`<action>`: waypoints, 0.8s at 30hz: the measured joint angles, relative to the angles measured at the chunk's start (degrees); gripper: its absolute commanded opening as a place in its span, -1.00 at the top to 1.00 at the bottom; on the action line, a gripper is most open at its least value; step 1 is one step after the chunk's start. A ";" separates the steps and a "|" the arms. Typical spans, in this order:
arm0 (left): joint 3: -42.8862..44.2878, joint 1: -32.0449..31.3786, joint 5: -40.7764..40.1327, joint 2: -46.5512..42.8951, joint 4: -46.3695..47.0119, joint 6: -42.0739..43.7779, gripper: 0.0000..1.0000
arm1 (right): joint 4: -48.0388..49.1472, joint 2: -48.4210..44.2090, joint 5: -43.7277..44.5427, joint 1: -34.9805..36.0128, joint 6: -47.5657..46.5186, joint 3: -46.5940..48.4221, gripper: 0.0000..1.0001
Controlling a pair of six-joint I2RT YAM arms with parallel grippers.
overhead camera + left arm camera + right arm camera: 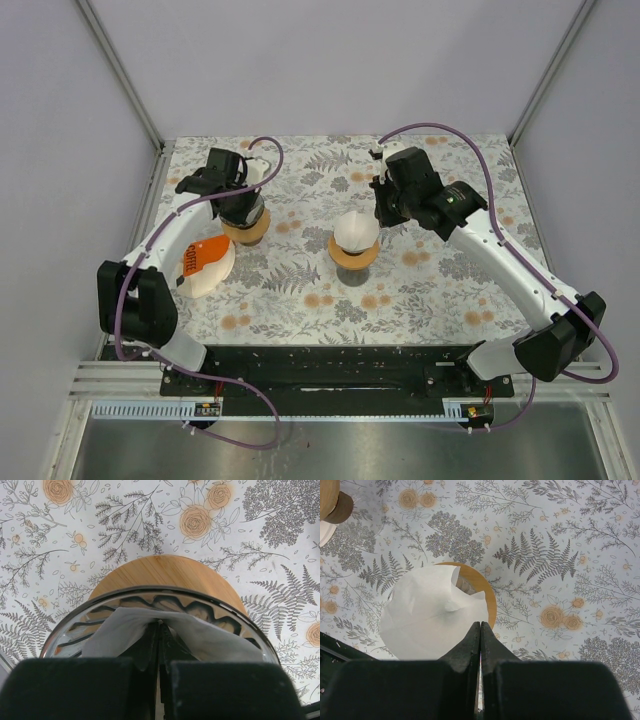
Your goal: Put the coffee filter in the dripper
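Observation:
A glass dripper (75, 630) with a wooden collar (165, 575) stands at the table's left (247, 230). My left gripper (160, 625) reaches down into it from above (243, 205). Its jaws are shut, and a pale coffee filter (210, 635) folds around the tips inside the glass cone. A second dripper (353, 258) at mid-table holds a white filter (430, 615) that stands up out of it. My right gripper (480, 623) hovers just right of that filter (383, 215), shut with nothing in it.
A stack of white filters with an orange label (205, 262) lies left of centre, near the left arm. The floral tablecloth (440, 280) covers the table. White walls with metal posts enclose the back and sides.

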 measured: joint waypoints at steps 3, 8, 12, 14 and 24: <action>0.02 0.00 0.44 0.57 0.83 0.28 1.00 | 0.04 0.00 -0.02 -0.02 0.00 -0.02 1.00; 0.02 0.00 0.74 0.59 1.77 0.55 0.92 | 0.02 0.00 0.00 -0.04 0.00 -0.11 1.00; 0.20 0.00 0.90 0.33 1.57 0.79 0.73 | 0.02 0.00 -0.02 -0.04 0.00 -0.13 1.00; 0.52 0.00 1.05 0.33 1.20 0.83 0.66 | 0.02 0.00 -0.04 -0.04 0.02 -0.13 1.00; 3.91 0.00 1.07 0.07 -1.57 0.83 0.48 | 0.00 0.00 -0.04 -0.04 0.00 -0.46 1.00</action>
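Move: The coffee filter sits in the left dripper around the left hand's shut fingertips, its middle about 2 cm behind them, with no sideways offset and about level. From this hand the orange coffee pack lies on the table some 6 cm back, 10 cm left and 14 cm below; the right dripper's filter is about 22 cm to the right and 6 cm back, at roughly the same height. The left filter is about 27 cm left of the right hand, 4 cm ahead and 11 cm lower. The coffee filter's far wall, already against the left hand's closed fingertips, gets a last nudge forward of under 1 cm, towards the dripper's far side. The fingers then stop and spread about a quarter open between the paper walls while the hand lifts straight up, some 2 cm, without turning, the tips still within the filter's mouth. ##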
